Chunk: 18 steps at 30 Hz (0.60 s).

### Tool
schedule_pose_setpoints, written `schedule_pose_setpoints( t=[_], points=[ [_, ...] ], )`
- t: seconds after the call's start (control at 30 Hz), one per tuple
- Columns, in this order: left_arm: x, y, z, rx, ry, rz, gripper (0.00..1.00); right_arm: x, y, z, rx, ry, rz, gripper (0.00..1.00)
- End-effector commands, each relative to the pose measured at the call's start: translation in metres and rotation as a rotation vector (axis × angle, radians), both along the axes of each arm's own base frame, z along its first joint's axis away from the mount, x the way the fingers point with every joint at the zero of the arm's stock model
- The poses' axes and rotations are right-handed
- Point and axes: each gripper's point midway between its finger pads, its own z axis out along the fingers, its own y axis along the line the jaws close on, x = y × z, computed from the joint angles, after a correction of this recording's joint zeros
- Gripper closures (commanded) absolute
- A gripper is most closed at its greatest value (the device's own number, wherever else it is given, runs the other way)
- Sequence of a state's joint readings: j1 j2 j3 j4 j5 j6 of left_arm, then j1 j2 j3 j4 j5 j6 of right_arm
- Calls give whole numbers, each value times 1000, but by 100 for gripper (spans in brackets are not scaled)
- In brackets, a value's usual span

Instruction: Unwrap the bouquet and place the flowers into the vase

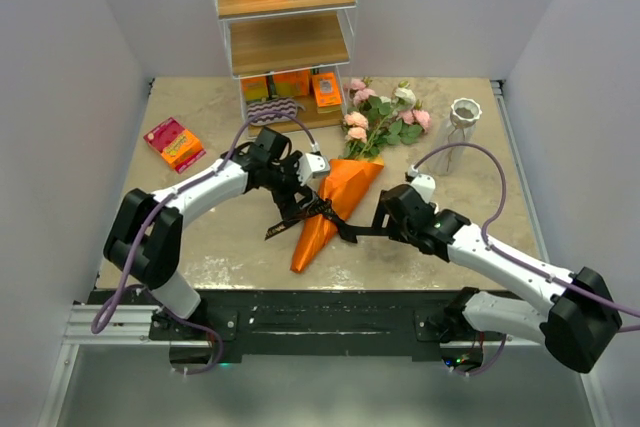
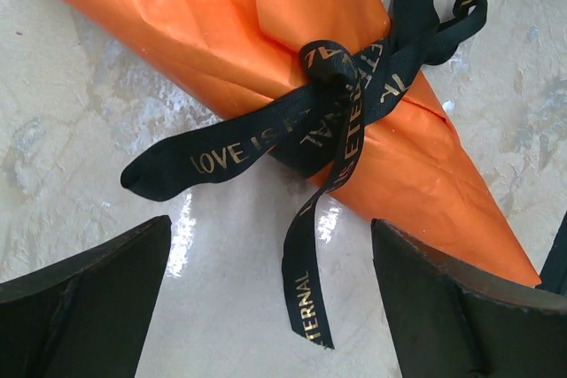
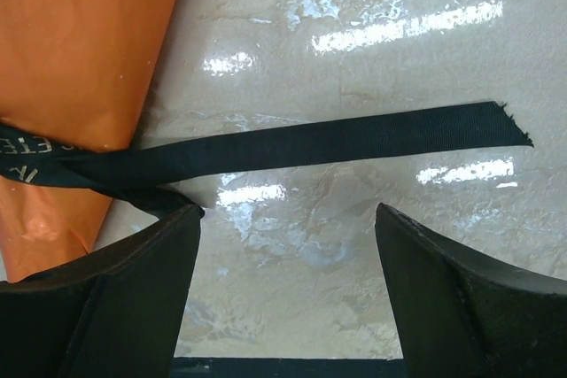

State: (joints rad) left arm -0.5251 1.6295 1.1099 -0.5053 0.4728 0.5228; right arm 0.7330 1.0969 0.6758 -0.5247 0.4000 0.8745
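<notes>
The bouquet (image 1: 338, 192) lies on the table, its orange paper cone (image 2: 292, 33) pointing toward the near edge. The flowers (image 1: 382, 119) spread out at its far end, with pink and cream heads and green leaves. A black ribbon (image 2: 332, 73) with gold lettering is knotted around the cone. My left gripper (image 2: 271, 236) is open just above the table; one ribbon tail (image 2: 306, 281) lies between its fingers, ungripped. My right gripper (image 3: 289, 219) is open beside the cone, with another ribbon tail (image 3: 354, 139) stretched flat just beyond its fingertips. The vase (image 1: 462, 122) stands at the far right.
A white wire shelf rack (image 1: 285, 37) with boxes stands at the back centre, a striped cloth (image 1: 272, 109) at its foot. An orange and pink box (image 1: 175, 144) lies at the left. The table's front edge runs just below the right gripper.
</notes>
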Motion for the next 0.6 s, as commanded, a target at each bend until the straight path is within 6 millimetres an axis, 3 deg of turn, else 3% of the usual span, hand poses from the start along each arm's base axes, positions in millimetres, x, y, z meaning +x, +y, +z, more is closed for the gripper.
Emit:
schedule_pose_setpoints(
  t=[0.0,0.17,0.27,0.57],
  points=[
    [9,-23,12,-50,-67,-81,6,4,6,1,72,-21,-44,17],
    [14,-30,6,-38,-67,-100,31,10,13,-8,58,-4,-37,17],
    [14,-29,1,-31,-58,-103,38,14,17,-11,53,0,-32,18],
    [11,-30,1,-38,-45,-109,43,17,18,-13,58,-10,-9,18]
  ],
)
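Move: The left hand goes for the ribbon's dangling "ETERNAL" tail, about 2 cm to its right, 1 cm back and 3 cm below; the knot lies some 4 cm right and 1 cm back, the wrapper's narrow tip about 11 cm back and 2 cm left. The right hand's aim, the ribbon's long right tail, lies about 3 cm ahead, 1 cm left and 4 cm below, with the knot roughly 12 cm left and 6 cm ahead. Left fingers close partway around the dangling tail, easing 2 cm right and down; right hand sinks 2 cm, open. ##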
